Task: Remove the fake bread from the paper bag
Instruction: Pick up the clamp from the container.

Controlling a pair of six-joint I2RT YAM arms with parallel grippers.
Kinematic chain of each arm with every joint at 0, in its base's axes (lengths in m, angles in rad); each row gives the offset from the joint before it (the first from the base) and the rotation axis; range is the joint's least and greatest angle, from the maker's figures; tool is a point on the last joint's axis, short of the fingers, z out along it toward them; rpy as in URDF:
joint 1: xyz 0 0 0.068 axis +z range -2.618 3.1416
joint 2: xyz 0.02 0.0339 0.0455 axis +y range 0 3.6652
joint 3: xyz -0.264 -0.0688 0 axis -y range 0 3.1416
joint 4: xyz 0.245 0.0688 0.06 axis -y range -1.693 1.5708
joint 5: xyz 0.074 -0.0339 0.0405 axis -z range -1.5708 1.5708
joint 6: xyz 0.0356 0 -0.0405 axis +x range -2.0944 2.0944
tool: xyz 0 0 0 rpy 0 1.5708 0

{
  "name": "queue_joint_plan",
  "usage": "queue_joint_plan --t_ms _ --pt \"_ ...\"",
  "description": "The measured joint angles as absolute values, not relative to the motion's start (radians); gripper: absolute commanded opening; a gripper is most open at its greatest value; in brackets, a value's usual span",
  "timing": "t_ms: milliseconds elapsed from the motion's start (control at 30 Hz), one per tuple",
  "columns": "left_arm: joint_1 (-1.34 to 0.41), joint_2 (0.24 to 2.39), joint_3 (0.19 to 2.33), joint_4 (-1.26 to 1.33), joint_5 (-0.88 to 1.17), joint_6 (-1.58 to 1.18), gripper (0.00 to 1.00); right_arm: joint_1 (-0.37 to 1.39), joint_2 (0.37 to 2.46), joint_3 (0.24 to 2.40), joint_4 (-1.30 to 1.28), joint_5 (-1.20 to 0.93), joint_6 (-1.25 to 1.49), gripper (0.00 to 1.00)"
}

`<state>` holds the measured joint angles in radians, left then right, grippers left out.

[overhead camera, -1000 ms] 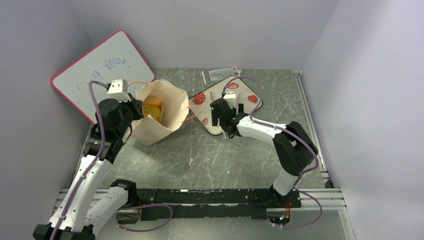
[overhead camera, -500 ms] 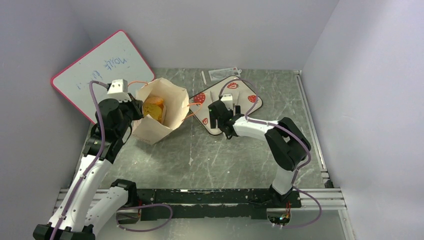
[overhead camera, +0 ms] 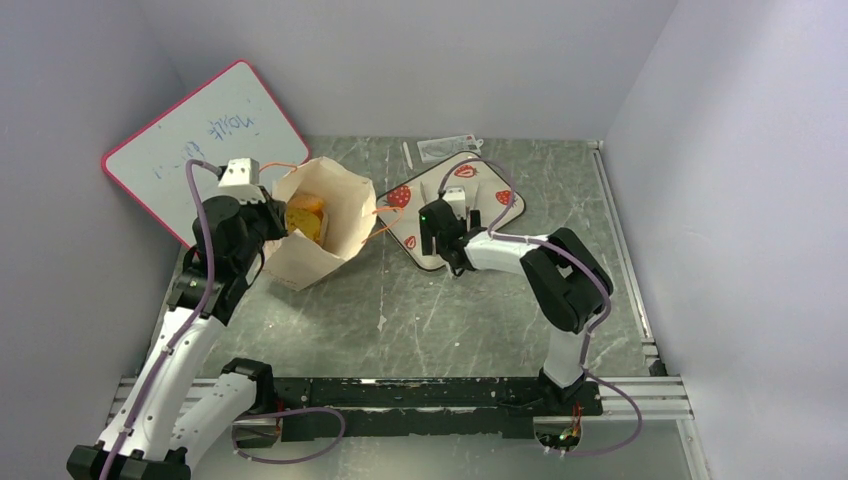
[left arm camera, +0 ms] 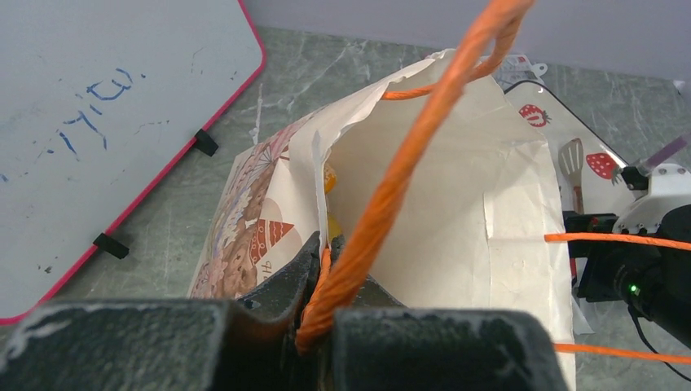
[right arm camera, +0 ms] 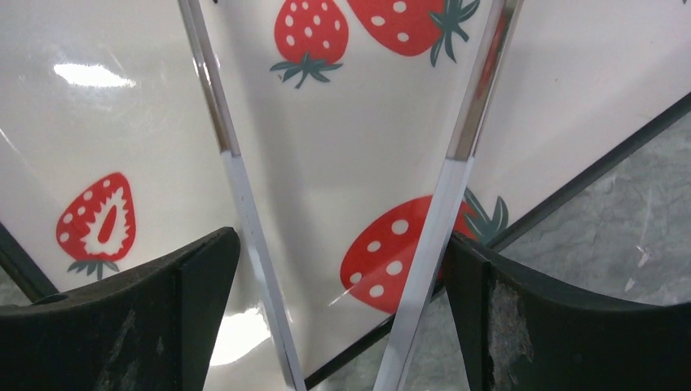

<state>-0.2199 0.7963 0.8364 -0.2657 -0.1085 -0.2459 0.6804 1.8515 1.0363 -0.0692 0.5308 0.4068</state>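
The cream paper bag (overhead camera: 325,228) lies tilted on the table with its mouth facing up. Orange-yellow fake bread (overhead camera: 306,216) shows inside it; in the left wrist view only a yellow sliver of bread (left arm camera: 330,181) peeks past the bag's rim. My left gripper (overhead camera: 268,224) is shut on the bag's orange cord handle (left arm camera: 383,195) at the rim of the bag (left arm camera: 456,220). My right gripper (overhead camera: 431,236) hovers open and empty over the near corner of the strawberry-print tray (overhead camera: 487,185). Its fingers (right arm camera: 163,314) stand wide over the tray (right arm camera: 342,155).
A pink-framed whiteboard (overhead camera: 200,135) leans against the left wall behind the bag. A clear plastic packet (overhead camera: 447,150) lies at the back of the table. Grey walls close in on the left, back and right. The bag's second orange handle (overhead camera: 382,222) trails toward the tray.
The right arm's elbow has swung in to the left, and its gripper has come down toward the tray, still open. The left gripper and the bag have barely moved.
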Motion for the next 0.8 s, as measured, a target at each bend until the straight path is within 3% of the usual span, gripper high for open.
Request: queue_joint_plan --t_ms 267,533,800 --pt "-0.218 0.815 0.834 -0.247 -0.092 -0.213 0.07 0.656 1.879 1.042 0.004 0.509 0.383 0.91" --pt "-0.215 0.808 0.795 -0.206 -0.081 -0.193 0.07 0.656 1.892 1.052 0.020 0.503 0.372 0.74" --pt "-0.213 0.794 0.775 -0.205 -0.067 -0.153 0.07 0.656 1.807 1.004 -0.043 0.467 0.385 0.71"
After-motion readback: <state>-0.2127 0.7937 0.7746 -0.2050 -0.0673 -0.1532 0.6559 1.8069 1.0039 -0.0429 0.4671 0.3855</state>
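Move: The clamp lies between my right hand's open fingers: its middle is about 1 cm back, not off to either side, and 1 cm down. The strawberry tray under it is centred about 1 cm ahead, level sideways, and 2 cm down; the paper bag's middle is some 21 cm left, 3 cm back and 13 cm up. From my left hand, which grips the bag's rim, the clamp is roughly 28 cm right, 6 cm ahead and 25 cm down. I slide my right hand about 2 cm forward, low over the tray, while its fingers start closing; then I draw back the same 2 cm and begin to rise, squeezing the clamp's two arms between the pads. My left hand keeps its pinch on the bag's left rim, sinks about 1.5 cm and rolls some 5 degrees, its left side rising. ##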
